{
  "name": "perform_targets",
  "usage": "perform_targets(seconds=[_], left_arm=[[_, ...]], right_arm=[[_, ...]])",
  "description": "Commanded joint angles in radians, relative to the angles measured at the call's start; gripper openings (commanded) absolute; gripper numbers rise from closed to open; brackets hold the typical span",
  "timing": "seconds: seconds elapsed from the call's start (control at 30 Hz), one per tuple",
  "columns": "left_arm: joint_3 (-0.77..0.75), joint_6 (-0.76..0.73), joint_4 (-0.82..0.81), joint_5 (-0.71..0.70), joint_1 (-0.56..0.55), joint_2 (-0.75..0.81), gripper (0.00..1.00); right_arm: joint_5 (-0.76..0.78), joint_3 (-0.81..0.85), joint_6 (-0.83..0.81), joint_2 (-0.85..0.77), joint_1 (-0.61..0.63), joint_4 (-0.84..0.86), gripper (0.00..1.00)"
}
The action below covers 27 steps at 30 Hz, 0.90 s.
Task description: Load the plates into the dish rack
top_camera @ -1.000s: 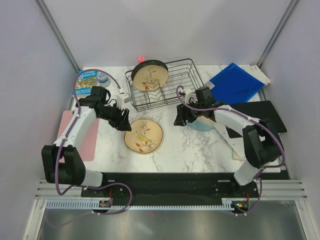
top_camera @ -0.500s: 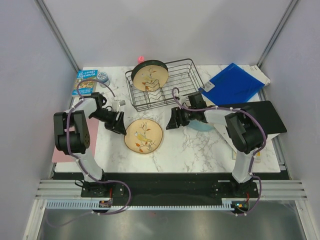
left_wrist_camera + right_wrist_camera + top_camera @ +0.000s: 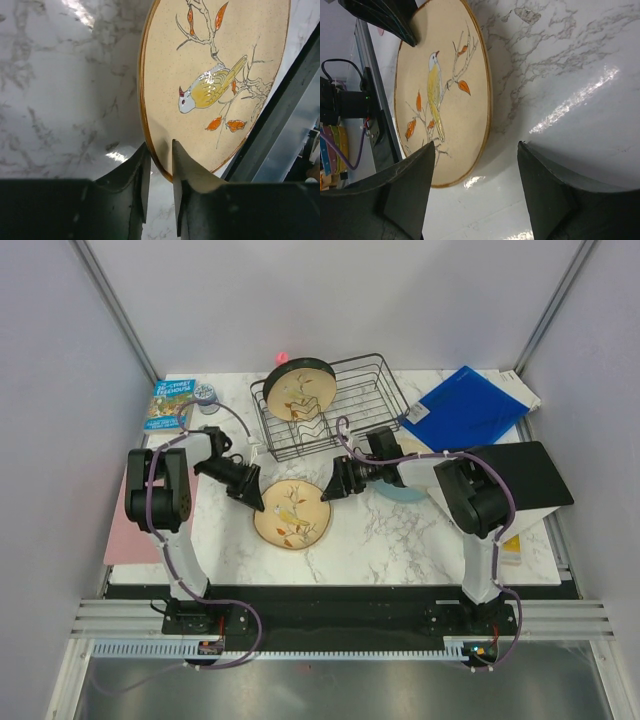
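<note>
A tan plate with a bird and leaves (image 3: 291,514) lies on the marble table. It also shows in the left wrist view (image 3: 220,75) and the right wrist view (image 3: 440,100). My left gripper (image 3: 254,499) (image 3: 161,167) is shut on its left rim, one finger on top and one beneath. My right gripper (image 3: 328,486) (image 3: 476,147) is open wide at the plate's right edge, touching nothing. A second tan plate (image 3: 300,390) stands upright in the black wire dish rack (image 3: 360,400). A light blue plate (image 3: 402,491) lies partly hidden under my right arm. The dark teal plate is out of view.
A blue folder (image 3: 470,405) and a black pad (image 3: 525,475) lie at the right. A book (image 3: 170,405) and a small jar (image 3: 206,393) sit at the back left. A pink mat (image 3: 120,530) lies at the left edge. The enclosure walls stand close.
My left gripper has moved down onto the plate's left rim. My right gripper has moved left from the light blue plate to the tan plate's right edge. The plate has shifted slightly.
</note>
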<state>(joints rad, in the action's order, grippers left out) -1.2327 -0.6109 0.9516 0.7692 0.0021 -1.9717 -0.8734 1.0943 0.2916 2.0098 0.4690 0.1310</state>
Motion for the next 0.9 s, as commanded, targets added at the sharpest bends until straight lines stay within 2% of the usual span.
perform_targets(seconds=[0.0,0.1,0.27,0.5,0.63,0.7,0.8,0.83,0.87], left_arm=[[0.045,-0.075,0.007,0.105,-0.03,0.02,0.16],[0.09,-0.125,0.007,0.107,-0.028,0.069,0.02],[0.137,-0.147,-0.06,0.104,-0.028,0.164,0.02],[0.099,-0.005,-0.166,0.124,-0.028,0.231,0.02],[0.056,0.037,-0.189,0.15,-0.033,0.223,0.02],[0.042,0.045,-0.191,0.153,-0.039,0.22,0.02],[0.038,0.053,-0.192,0.157,-0.044,0.226,0.02],[0.039,0.054,-0.191,0.156,-0.044,0.231,0.02],[0.039,0.057,-0.191,0.156,-0.045,0.237,0.02]], right_arm=[[-0.064,0.038,-0.002,0.038,0.023,0.022,0.74],[-0.087,0.038,-0.015,0.046,0.028,0.018,0.74],[-0.134,0.07,-0.109,0.073,0.049,-0.051,0.74],[-0.22,0.139,-0.278,0.069,0.103,-0.232,0.75],[-0.256,0.154,-0.308,0.069,0.121,-0.269,0.74],[-0.257,0.165,-0.313,0.069,0.126,-0.272,0.7],[-0.246,0.185,-0.312,0.069,0.131,-0.269,0.54],[-0.236,0.193,-0.312,0.067,0.131,-0.266,0.43],[-0.227,0.197,-0.307,0.064,0.131,-0.261,0.38]])
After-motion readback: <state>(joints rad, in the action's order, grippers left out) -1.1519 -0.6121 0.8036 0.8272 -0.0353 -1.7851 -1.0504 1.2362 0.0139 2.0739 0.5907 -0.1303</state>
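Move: The beige bird plate's middle is about 9 cm to the left hand's right and 2 cm back, a touch below; its left rim is already between those still-open fingers. From the right hand that middle lies roughly 10 cm left, 5 cm back and 2 cm down. The dish rack's middle is some 21 cm straight ahead of the right hand, and the blue-and-cream plate about 17 cm to that hand's right and 5 cm forward. The left fingers shut on the plate's left rim and pinch it, while the hand draws back about 4 cm and then comes forward again some 5 cm, rising nearly 4 cm overall and swinging its fingertips about 15 degrees forward. The right hand, open and low, goes back about 6 cm and 4 cm to the left round the plate's right rim, turning some 20 degrees counter-clockwise, and at the end begins to close with a finger on either side of the rim. ##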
